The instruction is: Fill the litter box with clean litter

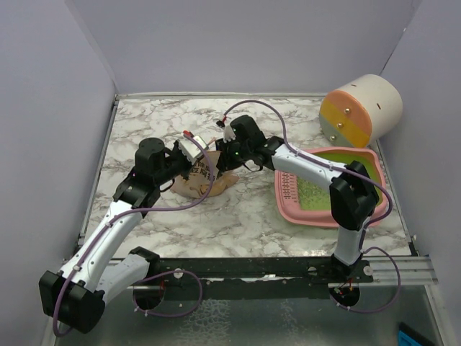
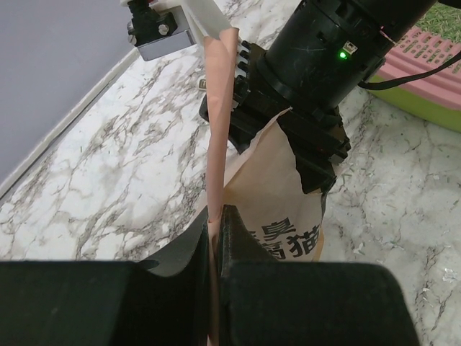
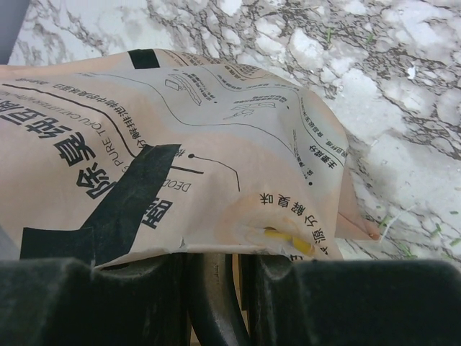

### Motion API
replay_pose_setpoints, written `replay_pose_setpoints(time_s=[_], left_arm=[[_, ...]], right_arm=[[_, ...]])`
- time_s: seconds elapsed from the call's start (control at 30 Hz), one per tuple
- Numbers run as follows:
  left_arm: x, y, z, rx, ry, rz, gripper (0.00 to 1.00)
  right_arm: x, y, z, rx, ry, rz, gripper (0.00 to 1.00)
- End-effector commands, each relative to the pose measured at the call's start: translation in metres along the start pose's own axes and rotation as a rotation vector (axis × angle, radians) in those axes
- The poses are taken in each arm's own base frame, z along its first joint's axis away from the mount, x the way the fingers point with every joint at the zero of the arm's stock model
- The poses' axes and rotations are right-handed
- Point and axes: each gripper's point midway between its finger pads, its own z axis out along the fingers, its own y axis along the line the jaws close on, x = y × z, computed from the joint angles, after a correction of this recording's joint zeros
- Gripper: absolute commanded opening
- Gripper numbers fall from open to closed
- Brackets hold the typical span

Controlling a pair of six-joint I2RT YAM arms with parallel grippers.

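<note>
The pink litter box (image 1: 286, 205) with its lime-green inside lies at the right, and some pale-green clean litter (image 1: 312, 192) covers part of its floor. A tan printed bag (image 1: 205, 180) stands at the table's middle. My left gripper (image 1: 184, 155) (image 2: 215, 216) is shut on the bag's upright edge. My right gripper (image 1: 229, 153) (image 3: 220, 263) reaches into the bag's mouth from the right. A dark grey curved scoop handle (image 3: 216, 303) sits clamped between its fingers. The bag's paper (image 3: 180, 144) hides the fingertips and the scoop's bowl.
A cream, orange and yellow cylinder (image 1: 362, 108) lies at the back right, behind the box. A grey metal and white part of my own arm (image 2: 160, 30) sits at the bag's top edge. A few green grains (image 3: 392, 220) lie on the marble. Walls close in on three sides.
</note>
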Motion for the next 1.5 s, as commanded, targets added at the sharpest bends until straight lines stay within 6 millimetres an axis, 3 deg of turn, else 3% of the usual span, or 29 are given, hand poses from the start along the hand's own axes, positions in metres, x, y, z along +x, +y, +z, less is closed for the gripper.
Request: replay_pose_setpoints(time_s=[0.0,0.3,0.7,0.97,1.47], left_arm=[[-0.038,0.004,-0.004,-0.014,-0.136,0.059,0.00],[-0.026,0.002,-0.004,-0.020,-0.117,0.052,0.00],[-0.017,0.002,-0.003,-0.030,-0.101,0.051,0.00],[-0.018,0.004,-0.008,-0.051,-0.095,0.063,0.00],[-0.038,0.005,-0.015,-0.053,-0.145,0.060,0.00]], right_arm=[[0.089,-0.016,0.034,-0.007,0.228,0.091,0.01],[0.051,0.015,0.020,-0.208,0.099,0.195,0.01],[0.017,0.020,-0.025,-0.482,-0.076,0.339,0.01],[0.006,0.013,-0.049,-0.528,-0.149,0.369,0.01],[-0.001,-0.025,-0.109,-0.498,-0.294,0.466,0.01]])
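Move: The right hand holds the scoop by its handle at the bag's mouth; the litter bag's middle lies about 6 cm to its left, 2 cm back and 6 cm lower. The litter box is some 35 cm to its right, about 5 cm back and 8 cm lower. The left hand still pinches the bag's top edge, the bag's middle some 2 cm to its right, 3 cm back and 18 cm below. Right hand tips the scoop in the bag some 40 degrees towards level, drawing it 7 cm right, rising. ##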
